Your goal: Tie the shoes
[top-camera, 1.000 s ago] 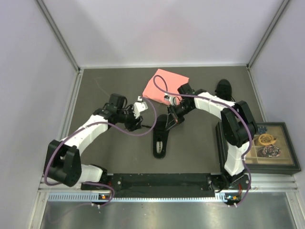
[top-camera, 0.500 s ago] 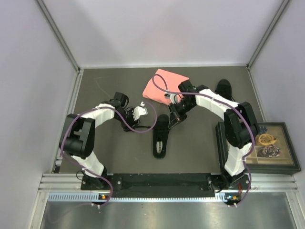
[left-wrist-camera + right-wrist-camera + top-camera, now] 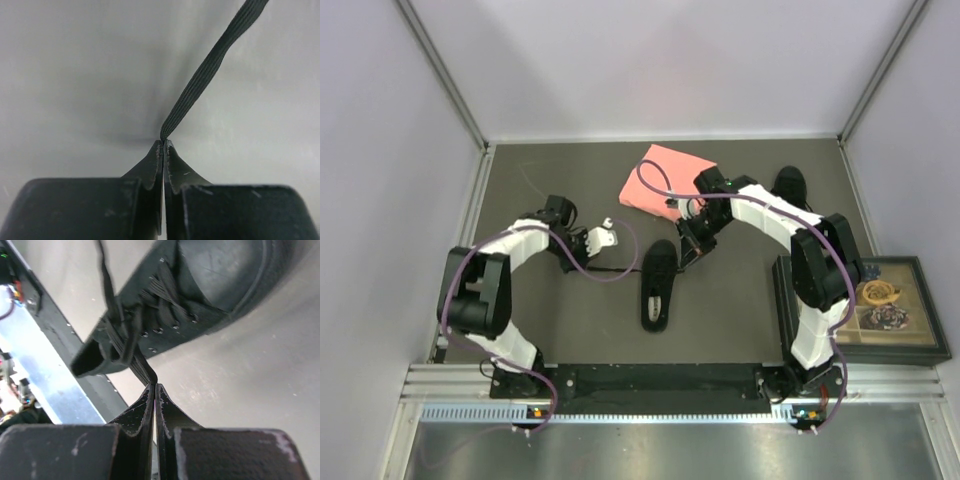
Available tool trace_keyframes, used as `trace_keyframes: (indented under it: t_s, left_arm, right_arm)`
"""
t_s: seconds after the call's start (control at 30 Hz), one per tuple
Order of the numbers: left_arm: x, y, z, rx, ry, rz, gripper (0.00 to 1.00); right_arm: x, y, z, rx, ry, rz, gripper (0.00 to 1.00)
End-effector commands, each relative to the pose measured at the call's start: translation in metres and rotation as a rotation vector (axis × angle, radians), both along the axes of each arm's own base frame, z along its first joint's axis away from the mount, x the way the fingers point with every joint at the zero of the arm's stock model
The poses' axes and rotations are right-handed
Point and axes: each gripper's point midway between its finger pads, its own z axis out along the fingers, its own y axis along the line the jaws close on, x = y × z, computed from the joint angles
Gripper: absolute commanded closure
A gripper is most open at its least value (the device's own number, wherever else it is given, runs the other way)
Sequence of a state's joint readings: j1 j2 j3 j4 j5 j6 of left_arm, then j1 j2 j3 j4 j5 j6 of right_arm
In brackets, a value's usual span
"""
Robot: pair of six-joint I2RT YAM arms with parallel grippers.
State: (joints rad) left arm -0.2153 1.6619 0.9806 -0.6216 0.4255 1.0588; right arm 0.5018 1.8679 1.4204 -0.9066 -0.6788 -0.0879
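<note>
One black shoe [image 3: 658, 285] lies mid-table, toe away from the arms, showing a pale insole. In the right wrist view its laced upper [image 3: 170, 310] fills the top. My right gripper [image 3: 155, 385] is shut on a lace loop [image 3: 144, 367] coming off the eyelets; from above it [image 3: 688, 256] sits at the shoe's right side. My left gripper [image 3: 163, 141] is shut on the end of a thin black lace [image 3: 210, 70] that runs up and right, taut. In the top view it [image 3: 585, 258] sits left of the shoe. The second shoe [image 3: 788, 185] lies at the back right.
A pink folded cloth [image 3: 665, 178] lies behind the right gripper. A dark-framed box [image 3: 880, 305] with small compartments stands at the right edge. White walls close in the back and both sides of the dark mat [image 3: 560, 320].
My left gripper has closed on the lace and drawn back to the left, away from the shoe. The right gripper has shifted slightly and stays shut on its lace.
</note>
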Motion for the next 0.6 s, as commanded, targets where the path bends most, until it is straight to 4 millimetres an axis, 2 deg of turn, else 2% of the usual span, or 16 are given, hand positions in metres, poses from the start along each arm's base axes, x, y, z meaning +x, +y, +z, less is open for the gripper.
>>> trace_keyframes:
  t_s: [0.0,0.13,0.4,0.57]
  left_arm:
    - [-0.018,0.024,0.023,-0.015,-0.019,0.046,1.0]
    - [-0.023,0.036,0.036,-0.044,-0.042,0.097,1.0]
    - [-0.034,0.066,0.043,-0.056,-0.036,0.182,1.0]
    - [-0.044,0.07,0.05,-0.069,-0.05,0.198,1.0]
  right_arm:
    - [0.007,-0.008,0.009,-0.035,-0.093,0.04,1.0]
    - [0.009,-0.016,0.006,-0.076,-0.122,0.048,1.0]
    - [0.006,-0.032,0.005,-0.135,-0.165,0.049,1.0]
    - [0.004,-0.048,0.008,-0.165,-0.19,0.04,1.0]
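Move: Out between the two hands sits the shoe's lace knot: about 20 cm to the right of the left hand, 2 cm back and slightly above it, and some 6 cm left of the right hand, 3 cm back and 4 cm below. The shoe's middle is roughly 3 cm nearer the bases than the knot and a little lower. The pink cloth lies about 25 cm ahead of the right hand and 4 cm to its left, on the table. Drawing the laces apart, the left hand keeps its pinch on a lace end and pulls about 7 cm left away from the shoe, rising some 4 cm and easing back, with a slight counter-clockwise turn. The right hand, still pinching its lace, draws 3–4 cm right and sinks a little, its fingers swinging about 10 degrees towards straight down. ##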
